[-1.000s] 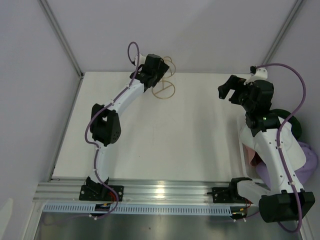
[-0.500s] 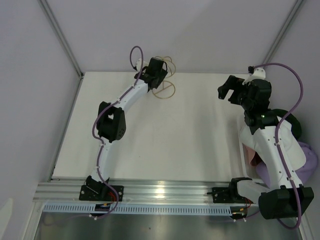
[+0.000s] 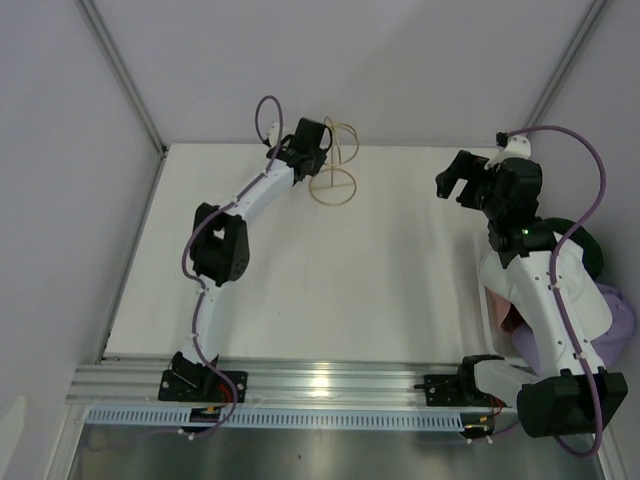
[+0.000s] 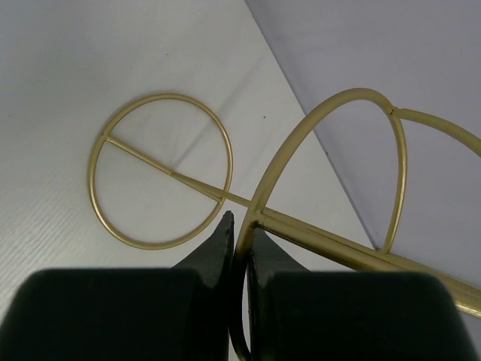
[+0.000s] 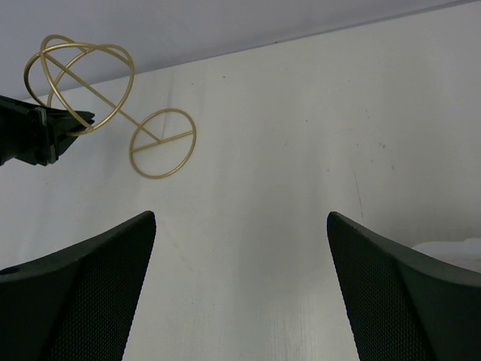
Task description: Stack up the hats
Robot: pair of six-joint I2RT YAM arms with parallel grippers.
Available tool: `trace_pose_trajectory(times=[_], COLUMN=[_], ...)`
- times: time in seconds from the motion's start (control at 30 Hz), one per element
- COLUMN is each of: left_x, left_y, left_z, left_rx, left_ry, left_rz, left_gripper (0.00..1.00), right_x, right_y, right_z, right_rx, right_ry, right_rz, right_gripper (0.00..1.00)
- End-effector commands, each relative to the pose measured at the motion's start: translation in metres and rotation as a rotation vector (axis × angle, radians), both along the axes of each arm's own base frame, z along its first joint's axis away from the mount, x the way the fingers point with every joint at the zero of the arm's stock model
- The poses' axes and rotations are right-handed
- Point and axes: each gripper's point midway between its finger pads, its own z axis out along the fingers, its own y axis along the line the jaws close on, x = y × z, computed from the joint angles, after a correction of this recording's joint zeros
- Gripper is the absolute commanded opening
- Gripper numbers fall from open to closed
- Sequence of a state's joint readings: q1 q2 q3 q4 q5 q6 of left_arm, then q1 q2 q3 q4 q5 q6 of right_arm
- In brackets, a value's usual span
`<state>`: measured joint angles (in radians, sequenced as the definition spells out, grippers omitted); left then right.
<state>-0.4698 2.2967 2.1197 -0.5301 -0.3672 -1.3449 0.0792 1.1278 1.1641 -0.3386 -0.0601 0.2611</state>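
Note:
The hats lie bunched at the table's right edge, mostly hidden by my right arm: a lavender one (image 3: 625, 320), a dark green one (image 3: 592, 250) and a strip of pink (image 3: 503, 310). At the far end of the table my left gripper (image 3: 318, 150) (image 4: 240, 226) is shut on a wire hoop of the gold wire stand (image 3: 333, 187) (image 4: 331, 237). The stand (image 5: 162, 142) shows tilted in the right wrist view, its ring base on the table. My right gripper (image 3: 452, 185) (image 5: 240, 226) hangs open over bare table at the far right, holding nothing.
Pale walls close off the table at the back and both sides. The aluminium rail (image 3: 320, 385) with both arm bases runs along the near edge. The white tabletop (image 3: 380, 270) lies between the two arms.
My left gripper has gone from open to shut on the stand's wire hoop after moving down. The stand's hoops have shifted slightly. The right arm has barely moved.

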Motion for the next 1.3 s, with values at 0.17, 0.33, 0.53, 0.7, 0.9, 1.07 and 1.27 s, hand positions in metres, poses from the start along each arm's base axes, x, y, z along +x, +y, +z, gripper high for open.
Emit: trace_pose_trajectory(times=[0.17, 0.33, 0.53, 0.7, 0.9, 1.07, 1.27], left_x=[-0.051, -0.097, -0.172, -0.219, -0.261, -0.291, -0.301], left_y=[0.025, 0.038, 0.057, 0.055, 0.068, 0.081, 0.076], left_z=[0.041, 0.021, 0.005, 0.006, 0.008, -0.016, -0.014], left_rx=[0.064, 0.051, 0.092, 0.128, 0.129, 0.136, 0.137], left_ry=[0.024, 0.032, 0.091, 0.092, 0.089, 0.112, 0.09], left_rz=[-0.048, -0.108, -0.183, -0.275, -0.319, -0.344, -0.432], left_gripper=[0.01, 0.01, 0.01, 0.01, 0.01, 0.06, 0.3], right_x=[-0.001, -0.012, -0.031, -0.047, -0.062, -0.073, -0.073], right_y=[-0.008, -0.006, -0.002, -0.001, -0.008, -0.024, -0.053], right_z=[0.002, -0.011, -0.014, -0.018, -0.026, -0.027, -0.02], right_rx=[0.017, 0.048, 0.083, 0.091, 0.07, 0.032, -0.071], right_ry=[0.013, 0.048, 0.054, 0.074, 0.117, 0.133, 0.177], right_rz=[-0.065, -0.065, -0.053, -0.05, -0.08, -0.161, -0.291], right_gripper=[1.0, 1.0, 1.0, 1.0, 1.0, 1.0, 1.0])
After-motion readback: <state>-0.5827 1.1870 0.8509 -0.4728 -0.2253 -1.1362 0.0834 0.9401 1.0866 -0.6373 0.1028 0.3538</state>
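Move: At the left hand, the gold hat rack is already pinched by its upper hoop; the rack's middle is about 4 cm right, 1 cm ahead and 3 cm lower. Its destination is bare table some 28 cm back, 4 cm left and 15 cm down. From the right hand, the white hat lies about 15 cm back, 26 cm right and 22 cm down; the green hat, as low, is about 6 cm back and 34 cm right. Dragging the hat rack by its hoop, the left hand sweeps quickly back about 30 cm and some 8 cm left across the table, turning roughly 20 degrees clockwise, and only at the end do its fingers begin to part around the hoop. The open right hand draws back about 7 cm, sinking 4 cm and easing right towards the white hat, its fingers tipping downward. ##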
